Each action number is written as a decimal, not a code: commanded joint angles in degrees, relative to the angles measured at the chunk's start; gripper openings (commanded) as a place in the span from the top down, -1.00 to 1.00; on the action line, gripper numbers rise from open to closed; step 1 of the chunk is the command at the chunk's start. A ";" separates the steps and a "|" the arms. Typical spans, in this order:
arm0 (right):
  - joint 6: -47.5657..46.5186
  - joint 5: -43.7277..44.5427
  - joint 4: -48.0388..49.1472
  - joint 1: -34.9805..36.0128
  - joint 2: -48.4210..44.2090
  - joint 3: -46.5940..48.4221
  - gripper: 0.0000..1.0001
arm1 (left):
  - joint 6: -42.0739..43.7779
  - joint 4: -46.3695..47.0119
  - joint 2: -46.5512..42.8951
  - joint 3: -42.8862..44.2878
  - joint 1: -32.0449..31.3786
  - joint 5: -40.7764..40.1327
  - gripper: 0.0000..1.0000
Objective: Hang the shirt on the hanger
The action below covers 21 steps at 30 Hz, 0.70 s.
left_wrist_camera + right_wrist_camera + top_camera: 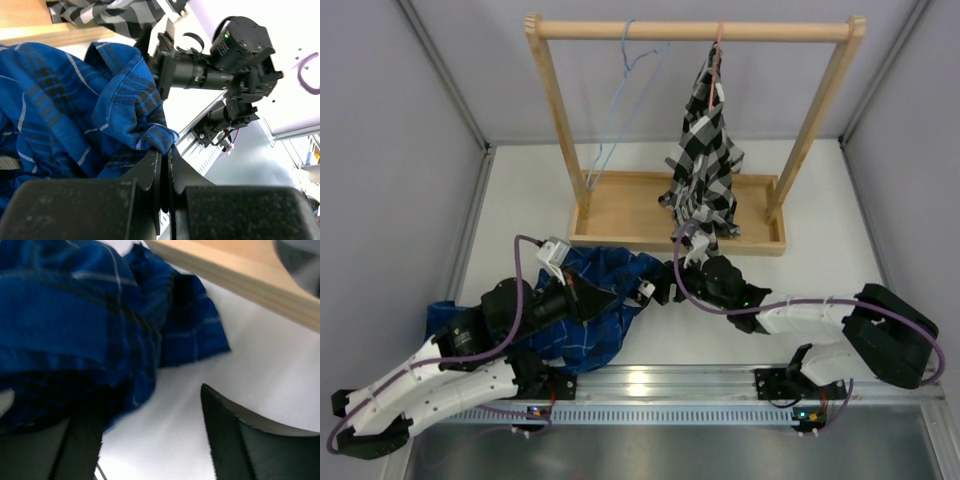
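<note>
The dark blue plaid shirt [600, 325] lies crumpled on the white table, in front of the wooden rack. My left gripper [618, 298] is shut on a bunched fold of the shirt [125, 110] at its right edge, with the cloth pinched at the tips [167, 151]. My right gripper [658, 288] faces it from the right, low over the table. Its jaws stand wide apart [150, 405], bare table showing between them, and the shirt's edge [75, 315] lies against the left finger [82, 440]. The light-blue wire hanger [620, 100] hangs empty from the rail, left of centre.
A wooden rack [690, 30] with a tray base [640, 215] stands at the back. On it hangs a black-and-white checked shirt [705, 160] on a pink hanger, just behind my right gripper. A metal rail [670, 385] runs along the near edge.
</note>
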 commanded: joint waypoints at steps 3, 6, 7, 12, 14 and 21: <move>0.95 -1.24 17.91 3.30 5.87 6.38 0.08 | 1.31 0.86 -1.56 3.22 -0.20 -2.15 1.00; -2.47 3.96 17.92 6.29 2.54 5.95 0.41 | 4.90 1.04 -2.53 4.45 -0.20 -1.11 1.00; -2.83 3.88 18.10 6.38 0.36 5.95 0.52 | 5.88 1.04 -2.70 5.59 -0.20 -0.66 1.00; -7.30 9.73 4.25 7.78 -7.65 11.38 1.00 | 11.41 -0.27 -2.09 12.09 -0.20 -6.00 1.00; -10.38 13.27 -7.66 10.51 -12.92 16.91 1.00 | 13.96 -1.68 -0.42 18.48 -0.20 -9.70 1.00; -23.92 20.23 -45.83 19.38 -16.20 57.51 1.00 | 29.50 1.03 6.52 39.66 -0.20 -8.14 1.00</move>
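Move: My right hand, open, has the free collar edge of the blue shirt about 4 cm to its left, a little ahead and nearly level. The black-and-white checked shirt hangs some 20 cm ahead of that hand, 9 cm to its right and 17 cm up. My left hand already grips the blue shirt; that collar edge lies about 10 cm ahead, 7 cm right and 14 cm below it, while the blue hanger is roughly 29 cm ahead, 2 cm right and 9 cm above. I slide my right hand about 4 cm left onto the blue shirt's collar edge, rising a little as its fingers shut and pinch the cloth. Then both hands go up fast, the right some 30 cm in all and slightly back, my left, keeping its grip, about 20 cm and 7 cm to its left. Both tilt fingers-up by nearly 30 degrees. ##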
